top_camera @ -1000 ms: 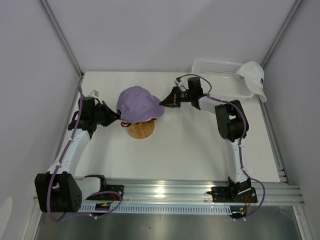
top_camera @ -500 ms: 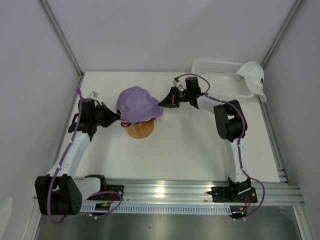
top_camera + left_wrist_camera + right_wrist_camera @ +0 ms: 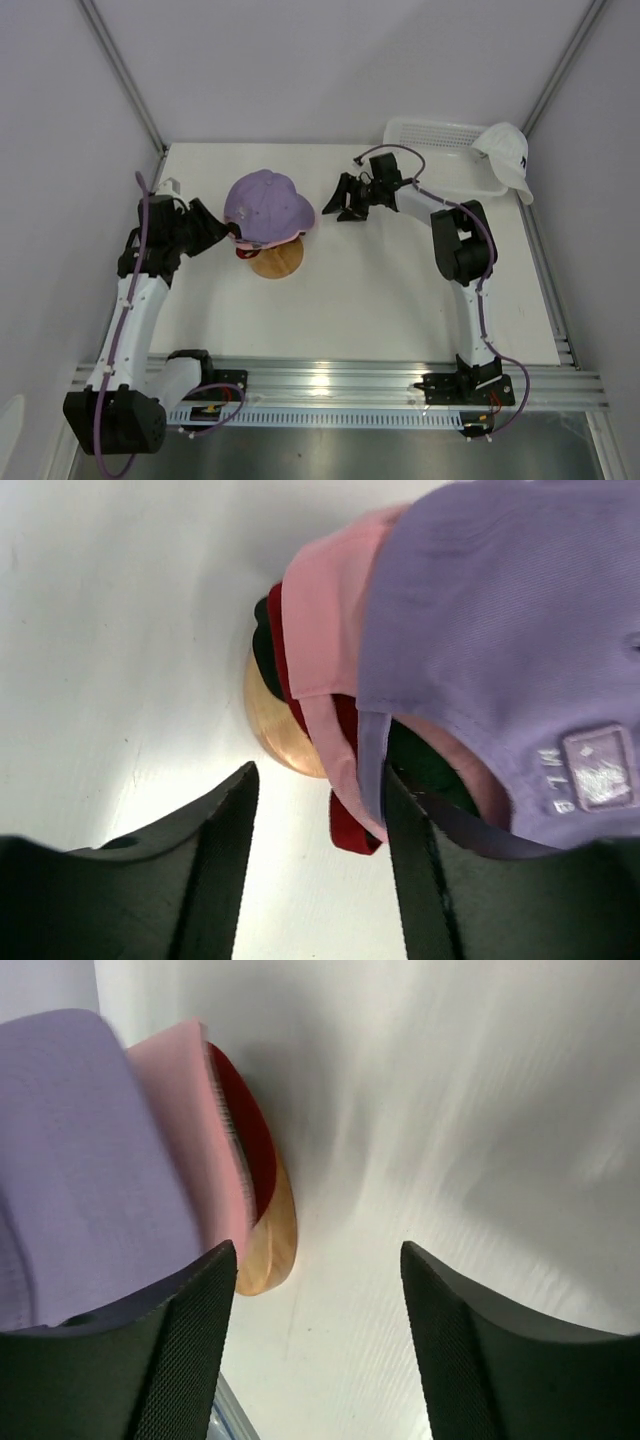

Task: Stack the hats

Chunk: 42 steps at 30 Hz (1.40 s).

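Note:
The lavender hat (image 3: 265,203) sits on top of a stack of hats on the round wooden stand (image 3: 277,261). In the left wrist view the lavender hat (image 3: 500,630) covers a pink one (image 3: 320,630), with a red strap (image 3: 348,825) and a dark edge (image 3: 264,652) below. My left gripper (image 3: 216,228) is open just left of the stack, its right finger (image 3: 425,880) beside the hanging straps. My right gripper (image 3: 342,200) is open to the right of the stack and holds nothing. A white hat (image 3: 507,153) rests on the basket's right end.
The white mesh basket (image 3: 438,145) stands at the back right corner. Grey walls close in the table on three sides. In the right wrist view the stand (image 3: 272,1245) shows under the pink (image 3: 200,1130) and red (image 3: 250,1135) brims.
Both grippers have opened and let go of the lavender hat, then drawn back from it. The hat has shifted slightly left and settled on the stack.

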Tool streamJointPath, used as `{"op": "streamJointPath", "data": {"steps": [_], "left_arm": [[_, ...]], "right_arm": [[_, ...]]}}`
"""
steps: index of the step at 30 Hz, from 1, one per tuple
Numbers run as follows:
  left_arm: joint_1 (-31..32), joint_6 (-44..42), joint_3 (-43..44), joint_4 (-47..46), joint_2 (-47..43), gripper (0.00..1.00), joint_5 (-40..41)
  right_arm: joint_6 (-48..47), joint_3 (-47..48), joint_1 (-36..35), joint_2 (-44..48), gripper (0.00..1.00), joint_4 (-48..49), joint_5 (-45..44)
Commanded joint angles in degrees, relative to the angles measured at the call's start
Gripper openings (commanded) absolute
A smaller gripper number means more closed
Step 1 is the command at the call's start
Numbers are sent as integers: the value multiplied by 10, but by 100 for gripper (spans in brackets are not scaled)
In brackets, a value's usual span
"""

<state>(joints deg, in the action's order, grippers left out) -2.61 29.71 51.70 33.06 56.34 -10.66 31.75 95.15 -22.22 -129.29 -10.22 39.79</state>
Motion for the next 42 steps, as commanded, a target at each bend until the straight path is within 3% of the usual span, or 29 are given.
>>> {"op": "streamJointPath", "data": {"steps": [1,6,13,15,19,23,27,34,42], "left_arm": [[-9,-36,66,32,-13,59,41],[-8,-55,109,49,-34,77,25],[-8,-91,155,72,-105,96,70],[-8,-95,164,76,-121,98,81],[-9,-103,165,74,-141,100,85],[-9,-99,144,47,-146,100,38],[-9,-92,123,24,-134,99,12],[-9,-95,111,13,-125,100,17],[-9,-111,100,3,-132,100,46]], "right_arm": [[-62,69,1,95,70,-69,-45],[-70,89,54,174,75,-107,-79],[-70,54,159,310,86,-171,-247],[-57,22,190,357,90,-161,-261],[-32,-81,303,421,95,-126,-302],[-10,-140,373,444,98,-126,-371],[42,-230,416,453,99,-39,-378],[96,-321,422,420,99,67,-464],[152,-339,422,349,99,195,-559]]}}
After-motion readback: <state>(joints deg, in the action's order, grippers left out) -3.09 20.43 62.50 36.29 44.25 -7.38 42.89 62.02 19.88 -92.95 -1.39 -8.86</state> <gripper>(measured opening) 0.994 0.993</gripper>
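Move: The white hat, draped over the basket's right rim, lies about 45 cm to the right of the right hand, some 17 cm ahead and a little above; the basket is 30 cm right and 20 cm ahead. The just-released purple hat sits 15 cm left of that hand, 8 cm back and higher. From the left hand, the purple hat is about 9 cm right and 5 cm ahead, the white hat some 69 cm right and 32 cm ahead, lower. The left fingers come free of the purple hat's strap and spread wide as that hand lifts about 12 cm net, easing back and tipping its fingertips up some 20 degrees. The right hand, opening fully, arcs away from the purple brim, high over the table and down again, nearly 50 cm to the right towards the white hat, wrist swinging clockwise to point forward. ##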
